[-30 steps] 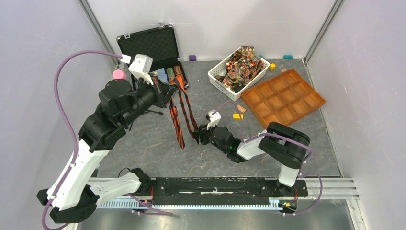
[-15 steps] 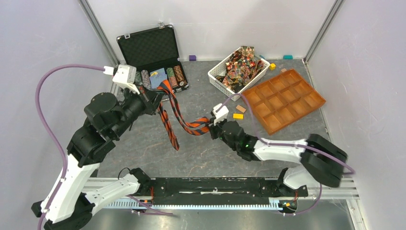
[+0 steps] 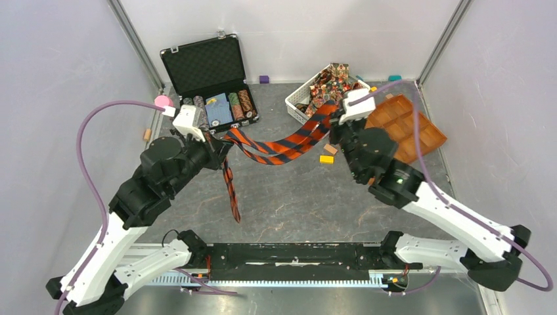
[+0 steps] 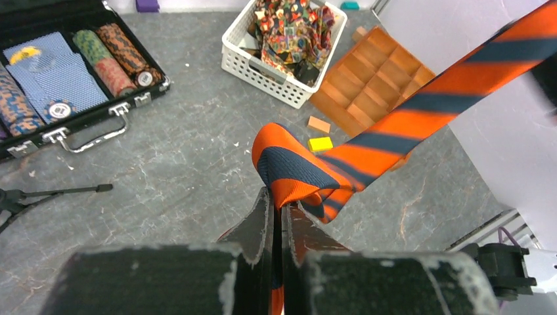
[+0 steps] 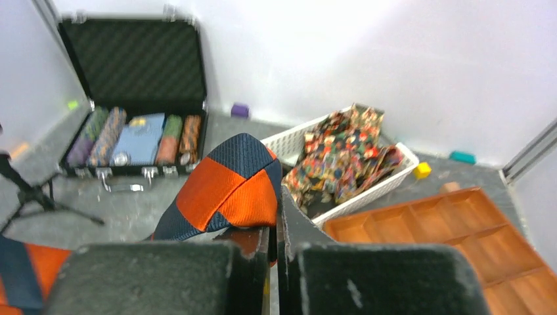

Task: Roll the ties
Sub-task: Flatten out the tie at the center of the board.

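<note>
An orange-and-dark striped tie (image 3: 279,146) hangs in the air, sagging between both grippers. My left gripper (image 3: 222,140) is shut on it at the left, and the narrow end (image 3: 230,190) dangles from there down to the table. My right gripper (image 3: 334,119) is shut on the tie's folded middle beside the white basket (image 3: 299,107). The left wrist view has the fabric (image 4: 309,172) pinched in the gripper (image 4: 280,203). The right wrist view has the tie's middle (image 5: 226,187) folded over the gripper (image 5: 274,203). More patterned ties (image 3: 330,88) fill the basket.
An open black case (image 3: 209,79) of poker chips stands at the back left. An orange compartment tray (image 3: 430,134) lies at the right, partly behind my right arm. Small blocks (image 3: 326,159) lie near the middle, and a pink object (image 3: 161,101) sits on a small black tripod at the left.
My right gripper closed on the tie's middle and carried it up and right toward the basket, with the tie still sagging. My left arm sank a little with its end.
</note>
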Robot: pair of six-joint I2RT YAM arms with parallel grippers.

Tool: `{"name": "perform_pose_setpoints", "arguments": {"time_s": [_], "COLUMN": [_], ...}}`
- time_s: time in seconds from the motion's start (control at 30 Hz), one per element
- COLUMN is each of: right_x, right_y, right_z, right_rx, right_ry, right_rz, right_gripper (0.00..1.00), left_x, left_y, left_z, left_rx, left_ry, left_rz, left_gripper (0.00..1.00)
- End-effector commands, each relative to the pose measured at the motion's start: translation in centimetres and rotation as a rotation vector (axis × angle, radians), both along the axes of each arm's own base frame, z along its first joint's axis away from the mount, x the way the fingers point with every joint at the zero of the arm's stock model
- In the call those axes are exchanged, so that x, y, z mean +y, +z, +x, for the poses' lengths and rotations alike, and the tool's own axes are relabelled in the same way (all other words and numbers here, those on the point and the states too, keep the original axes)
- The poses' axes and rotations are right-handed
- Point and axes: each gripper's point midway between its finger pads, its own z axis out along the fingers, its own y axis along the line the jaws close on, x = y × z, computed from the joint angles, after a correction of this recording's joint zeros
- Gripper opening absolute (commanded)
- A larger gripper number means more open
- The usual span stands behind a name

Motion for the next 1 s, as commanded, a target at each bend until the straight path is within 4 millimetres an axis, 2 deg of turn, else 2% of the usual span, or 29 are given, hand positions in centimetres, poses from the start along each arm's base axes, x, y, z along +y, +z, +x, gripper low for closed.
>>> {"name": "perform_pose_setpoints", "arguments": {"time_s": [0.0,0.17,0.27,0.37,0.5,0.63,0.73,0.8,0.97], "right_x": [-5.2,-10.0,-12.4,-13.9,-15.2,-16.8,-18.3,-19.6,-20.4], "right_y": [5.7,12.1,14.8,17.0,19.1,21.2,23.8,25.2,26.0], "right_z": [-1.7,-4.5,-6.1,-7.3,-8.2,-8.7,-9.6,-10.4,-10.8], "right_rx": [-0.009,-0.049,-0.088,-0.124,-0.153,-0.188,-0.232,-0.258,-0.282], "right_ry": [-0.119,-0.175,-0.183,-0.172,-0.176,-0.208,-0.218,-0.232,-0.237], "right_rz": [-0.012,0.155,0.239,0.29,0.31,0.31,0.349,0.378,0.4], "right_gripper": [0.0,0.0,0.0,0.0,0.0,0.0,0.0,0.0,0.0], "left_x": [-2.1,-4.6,-6.1,-8.0,-13.1,-19.7,-23.8,-25.6,-28.0], "left_y": [0.4,-1.4,-2.0,-2.0,-2.4,-3.1,-4.1,-4.8,-5.6], "left_z": [0.4,1.0,1.3,1.5,0.9,-0.5,-1.2,-1.4,-1.7], "left_rx": [0.005,0.051,0.057,0.051,0.038,0.014,0.009,0.01,0.007], "left_ry": [-0.051,-0.118,-0.148,-0.183,-0.266,-0.351,-0.395,-0.408,-0.425], "left_rz": [-0.084,-0.103,-0.103,-0.105,-0.067,-0.011,0.004,0.012,-0.006], "left_gripper": [0.02,0.02,0.02,0.02,0.02,0.02,0.02,0.02,0.02]}}
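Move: Both hands hold the striped tie well above the table, its span sagging between them. The wooden tray lies about 23 cm ahead of the left hand and 46 cm to its right; the yellow block, some 16 cm ahead and 27 cm right. From the right hand the tray is about 15 cm ahead and 21 cm right, the yellow block 8 cm ahead and 2 cm right, the white basket 25 cm ahead and 3 cm right; all lie roughly 35 cm below the hands. The right hand hauls its end of the tie up about 24 cm and to the right some 18 cm, also drawing back towards the base, while its left side rolls up and its fingers tip upward. The left hand, fingers still shut on the other part of the tie, sweeps about 27 cm right towards the tray's side of the table, sinking some 8 cm and turning clockwise about 25 degrees, so it follows beneath the right hand. ##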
